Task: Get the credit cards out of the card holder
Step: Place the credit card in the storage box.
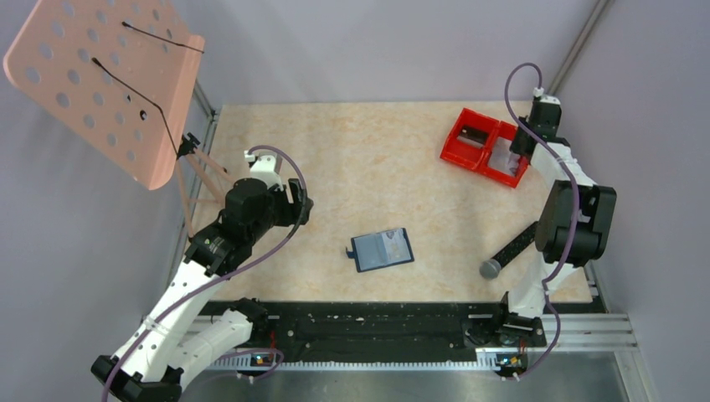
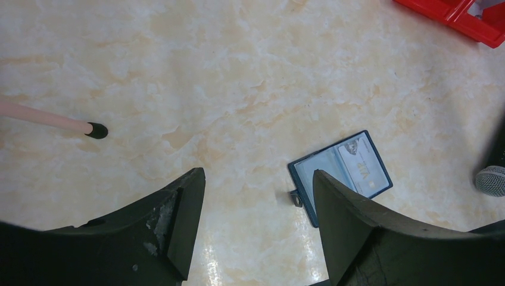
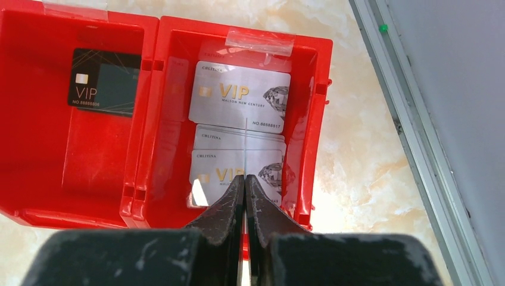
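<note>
The card holder (image 1: 382,249) lies open on the table's middle, navy rim and pale inner faces up. A pale credit card (image 2: 364,170) sits in its right half. My left gripper (image 2: 257,179) hovers open to the left of the card holder (image 2: 324,170), nothing between its fingers. My right gripper (image 3: 245,177) is over the red bin's right compartment, shut on a thin credit card (image 3: 245,143) that shows edge-on. Silver credit cards (image 3: 239,98) lie in that compartment, and a black one (image 3: 104,82) lies in the left one.
The red two-compartment bin (image 1: 456,146) stands at the back right. A black microphone with a grey head (image 1: 491,269) rests near the right arm's base. A pink perforated board (image 1: 100,75) on thin legs (image 2: 41,117) stands at the far left.
</note>
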You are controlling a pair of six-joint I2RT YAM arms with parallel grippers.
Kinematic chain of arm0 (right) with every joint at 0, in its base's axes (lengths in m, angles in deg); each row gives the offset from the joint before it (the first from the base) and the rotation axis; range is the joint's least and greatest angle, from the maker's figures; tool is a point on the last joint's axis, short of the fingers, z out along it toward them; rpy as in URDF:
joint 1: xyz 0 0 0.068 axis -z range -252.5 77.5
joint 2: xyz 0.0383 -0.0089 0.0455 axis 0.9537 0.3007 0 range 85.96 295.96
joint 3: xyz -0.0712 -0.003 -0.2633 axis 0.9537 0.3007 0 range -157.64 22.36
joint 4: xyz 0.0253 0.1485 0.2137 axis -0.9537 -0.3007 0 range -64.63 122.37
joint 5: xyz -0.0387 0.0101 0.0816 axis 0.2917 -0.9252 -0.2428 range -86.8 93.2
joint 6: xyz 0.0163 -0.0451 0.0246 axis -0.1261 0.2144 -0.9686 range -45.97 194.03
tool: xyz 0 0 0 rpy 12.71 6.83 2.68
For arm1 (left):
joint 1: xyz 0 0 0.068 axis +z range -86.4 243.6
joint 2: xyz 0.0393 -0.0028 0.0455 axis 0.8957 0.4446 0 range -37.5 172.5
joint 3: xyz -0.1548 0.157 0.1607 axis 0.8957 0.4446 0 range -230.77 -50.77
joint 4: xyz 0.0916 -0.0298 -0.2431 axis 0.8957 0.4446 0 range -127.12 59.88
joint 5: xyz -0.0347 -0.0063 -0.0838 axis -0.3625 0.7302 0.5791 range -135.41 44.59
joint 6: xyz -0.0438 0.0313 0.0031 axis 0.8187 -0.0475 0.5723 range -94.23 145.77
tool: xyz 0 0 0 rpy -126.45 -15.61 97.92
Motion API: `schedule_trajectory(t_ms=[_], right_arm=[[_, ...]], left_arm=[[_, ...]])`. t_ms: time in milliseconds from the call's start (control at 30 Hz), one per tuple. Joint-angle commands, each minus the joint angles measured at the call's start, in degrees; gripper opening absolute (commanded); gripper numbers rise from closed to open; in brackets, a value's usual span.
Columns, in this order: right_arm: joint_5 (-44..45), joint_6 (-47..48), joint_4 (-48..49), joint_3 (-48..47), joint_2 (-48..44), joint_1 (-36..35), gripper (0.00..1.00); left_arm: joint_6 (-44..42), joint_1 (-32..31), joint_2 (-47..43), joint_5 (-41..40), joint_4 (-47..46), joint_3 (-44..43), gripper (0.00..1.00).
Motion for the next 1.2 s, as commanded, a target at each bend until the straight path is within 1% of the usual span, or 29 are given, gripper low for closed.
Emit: schedule_trajectory(t_ms=[0, 133, 300, 500, 767, 1000, 1167], right_arm=[[0.16, 0.43, 1.53, -3.69, -1.37, -0.31, 0.0], [-1.1, -0.44, 1.63, -5.45, -0.94, 0.18, 0.0], [-5.3, -3.83, 4.15, -5.86, 0.12, 2.18, 0.0], [-11.53, -7.66, 5.14, -6.78, 3.63, 4.52, 0.0], [-19.72, -12.95, 11.3, -5.25, 6.8, 9.05, 0.0], [-22.39, -14.46, 11.61, -6.46, 10.35, 10.52, 0.0], [-22.52, -15.71, 12.9, -6.18, 11.98, 10.61, 0.0]], left_arm=[[-0.58, 0.26, -0.35, -0.34, -2.36, 0.49, 0.72], [-0.69, 0.32, -0.3, -0.5, -2.44, 0.5, 0.72], [-0.69, 0.43, -0.25, -0.42, -2.64, 0.5, 0.72], [-0.7, 0.46, -0.04, -0.59, -2.5, 0.57, 0.72], [-0.87, 0.63, 0.55, -0.77, -2.64, 0.5, 0.72], [-0.71, 0.87, 1.06, -0.29, -2.84, 0.37, 0.72], [-0.56, 1.03, 1.52, 0.35, -3.15, 0.31, 0.72]])
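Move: The right gripper holds a white credit card on edge. The middle of the storage box's white-card compartment is about 4 cm ahead, 1 cm left and 6 cm below. The far white card lying there is roughly 7 cm ahead and 1 cm right, the compartment's outer wall some 2 cm ahead and 5 cm right, the black card about 10 cm ahead and 11 cm left. From the left gripper, that compartment is roughly 28 cm ahead, 58 cm right. Keep the right gripper shut on the white card and lift it about 3 cm while easing forward. Then carry it on forward and to the right towards the far outer corner of the white-card compartment, lowering it some 5 cm as you go and rolling the wrist a little over 20 degrees, left side up, so the card leans over. ##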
